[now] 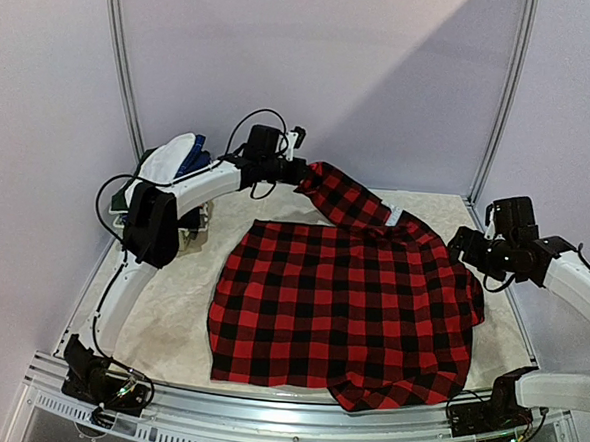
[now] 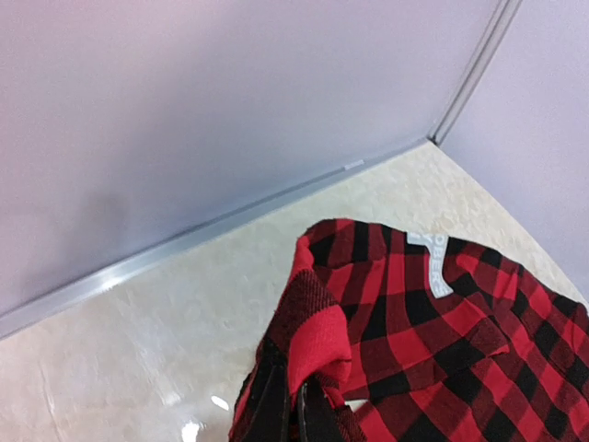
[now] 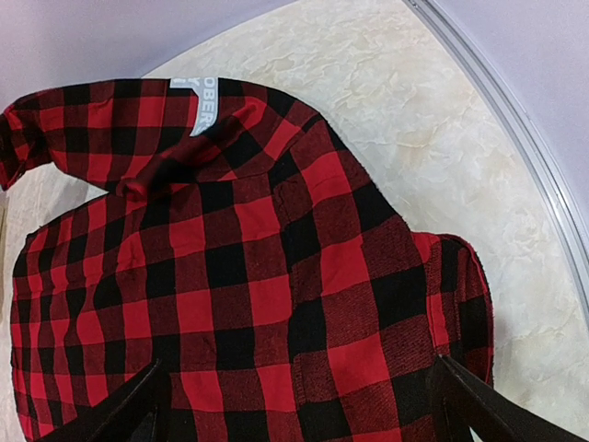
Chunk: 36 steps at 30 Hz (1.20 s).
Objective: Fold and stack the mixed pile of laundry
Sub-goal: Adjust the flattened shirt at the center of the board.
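A red-and-black plaid shirt [image 1: 340,304] lies spread across the middle of the table. One sleeve end is lifted at the back, and my left gripper [image 1: 300,171] is shut on it. In the left wrist view the two fingers [image 2: 276,414] pinch a fold of plaid cloth [image 2: 322,341]. White block lettering [image 2: 433,262] shows on the shirt near its collar. My right gripper [image 1: 461,246] hovers at the shirt's right edge, open. Its fingers [image 3: 129,405] stand wide apart over the plaid [image 3: 276,276] and hold nothing. More laundry, a white garment [image 1: 168,163] and a blue one [image 1: 192,155], is heaped at the back left.
The table has a cream mottled cover [image 1: 179,314] and a raised metal rim [image 1: 264,399] at the front. Purple walls and metal corner posts [image 1: 124,70] close in the back and sides. My left arm [image 1: 150,222] crosses in front of the heap.
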{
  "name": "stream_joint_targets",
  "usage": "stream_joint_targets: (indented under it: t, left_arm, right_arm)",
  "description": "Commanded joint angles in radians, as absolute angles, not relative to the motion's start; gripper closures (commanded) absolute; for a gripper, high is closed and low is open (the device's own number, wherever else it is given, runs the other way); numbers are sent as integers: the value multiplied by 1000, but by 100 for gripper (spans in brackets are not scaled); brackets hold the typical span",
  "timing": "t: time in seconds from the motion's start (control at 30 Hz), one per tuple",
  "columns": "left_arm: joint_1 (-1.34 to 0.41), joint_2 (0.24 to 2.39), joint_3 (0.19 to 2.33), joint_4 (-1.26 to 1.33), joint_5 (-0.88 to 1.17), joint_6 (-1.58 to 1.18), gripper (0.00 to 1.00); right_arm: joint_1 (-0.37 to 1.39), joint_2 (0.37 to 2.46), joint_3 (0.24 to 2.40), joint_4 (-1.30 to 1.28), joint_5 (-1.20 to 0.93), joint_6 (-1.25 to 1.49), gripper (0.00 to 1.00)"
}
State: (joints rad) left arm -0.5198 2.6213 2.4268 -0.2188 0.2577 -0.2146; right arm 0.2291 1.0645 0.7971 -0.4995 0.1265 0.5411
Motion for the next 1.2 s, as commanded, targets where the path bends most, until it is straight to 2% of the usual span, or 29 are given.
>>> stream_joint_targets:
  t: [0.0,0.27,0.33,0.37,0.43,0.5,0.53,0.63,0.83,1.1,1.17]
  left_arm:
    - [-511,2671,2451,32,227,-213,100]
    - [-508,2748,2475,207,93,-163,98]
    - [-509,2760,2473,235,39,-147,92]
    - [-507,2764,2473,244,10,-145,82]
    - [-506,2772,2476,263,-62,-143,54]
    - [-505,2776,2479,262,-152,-155,9]
    - [-505,2775,2480,254,-197,-160,1]
    - [-499,2758,2477,217,-264,-173,0]
    - [-500,2628,2367,175,-242,-166,0]
    - [-520,2334,2031,59,-223,-175,0]
    - [-529,2262,1958,7,-211,-178,3]
  right_arm:
    - [236,1095,811,-470,135,530,3]
    - [236,1119,817,-466,138,525,2]
    - [236,1126,820,-464,137,523,2]
    - [236,1129,821,-463,136,524,2]
    - [236,1138,824,-461,134,524,2]
    - [237,1145,826,-461,131,523,2]
    - [238,1147,828,-461,129,523,2]
    - [240,1156,831,-459,126,523,2]
    - [256,1171,843,-462,111,519,2]
    - [292,1188,844,-477,117,525,2]
    - [303,1201,846,-487,121,531,2]
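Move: The left hand already holds the sleeve end up in the air. The bare spot it is taken to, at the board's far edge, lies about 13 cm ahead, level sideways and 16 cm below. From this hand, the sleeve's white lettering is some 30 cm right and about level ahead, and the flat shirt's far left corner is 6 cm back and 13 cm left. From the right hand that spot is roughly 41 cm ahead, 39 cm left and 17 cm below. The left fingers let go of the sleeve end, opening wide near the end of a carry of about 7 cm forward towards the far edge. As they open, the hand swings left and turns counter-clockwise some 25 degrees, then draws back and finally rises, ending about 8 cm left of its start. The open right hand sinks slightly over the shirt, then edges left. ##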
